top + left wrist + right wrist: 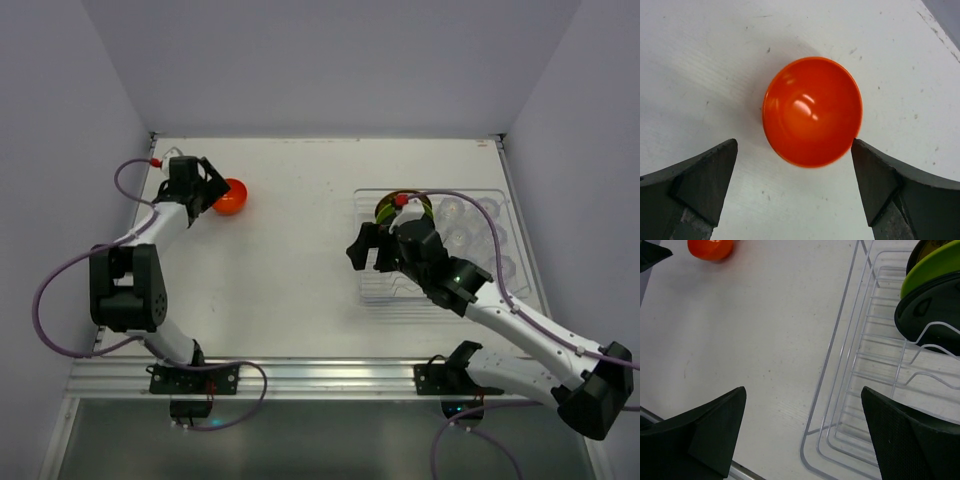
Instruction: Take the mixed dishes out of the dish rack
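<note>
The small orange-red bowl [812,111] sits upright on the white table at the far left [231,197]. My left gripper [794,147] is open just short of it. Its right finger [875,175] stands close to the bowl's rim and its left finger is well clear. In the top view this gripper [217,192] is just left of the bowl. The dish rack [395,298] lies at the right with upright plates [400,208] and clear cups [472,232] in it. My right gripper [804,390] hangs open over the rack's near-left corner [840,330], holding nothing. A lime green plate [930,270] and a black plate [920,315] stand in the wires.
Purple cables loop off both arms near the table's front rail [300,375]. Grey walls close in the table at the back and on both sides. The right arm [520,320] reaches across the rack's near side.
</note>
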Motion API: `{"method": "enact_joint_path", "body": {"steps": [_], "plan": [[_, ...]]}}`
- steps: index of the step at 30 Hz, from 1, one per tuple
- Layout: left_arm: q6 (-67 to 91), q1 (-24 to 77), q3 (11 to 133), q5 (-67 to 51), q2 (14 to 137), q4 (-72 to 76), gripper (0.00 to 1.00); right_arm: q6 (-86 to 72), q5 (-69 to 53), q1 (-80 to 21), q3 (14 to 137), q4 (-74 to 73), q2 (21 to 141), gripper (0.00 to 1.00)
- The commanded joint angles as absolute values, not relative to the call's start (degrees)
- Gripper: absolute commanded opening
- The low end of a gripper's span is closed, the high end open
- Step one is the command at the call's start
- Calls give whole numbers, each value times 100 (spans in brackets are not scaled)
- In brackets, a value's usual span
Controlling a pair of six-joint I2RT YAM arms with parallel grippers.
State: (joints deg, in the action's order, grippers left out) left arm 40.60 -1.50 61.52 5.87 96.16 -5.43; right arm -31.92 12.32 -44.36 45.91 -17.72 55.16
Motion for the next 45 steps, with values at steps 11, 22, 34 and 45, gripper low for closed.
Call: {"method": "enact_joint_path", "body": {"steps": [11,22,34,45], "plan": [[3930,967,6230,1864,4950,-3250,100,-4464,2337,-4289,5573,-2206,5617,99],[2164,967,5749,1150,4351,-3718,100,-6020,1047,-2357,5151,-2057,5563,79],[2119,1134,4491,1865,3656,-3103,100,-8787,1599,-1793,5256,-2681,6477,56],[2109,1134,4430,1626,3560,-3032,100,-8587,1802,-1679,6064,-2672,7575,50]]}}
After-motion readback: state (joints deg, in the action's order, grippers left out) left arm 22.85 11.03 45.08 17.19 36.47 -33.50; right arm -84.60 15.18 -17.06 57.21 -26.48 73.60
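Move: The dark plate, front one of the stacked plates, has its middle some 13 cm ahead of the right gripper, 9 cm to its right and 11 cm lower. The green plate stands 3 cm beyond the dark one, the yellow plate 5 cm beyond, and the nearest glass about 7 cm farther out and 16 cm to its right. The orange bowl lies roughly 4 cm ahead of the left gripper, 4 cm right and 8 cm below. Bring the right gripper about 12 cm forward and 11 cm right to the stacked plates, rising first, then dipping, rolling its left side up, swinging clockwise and closing to half open. Meanwhile pull the open left gripper back some 20 cm from the orange bowl, arcing high, then settling above its starting height. ##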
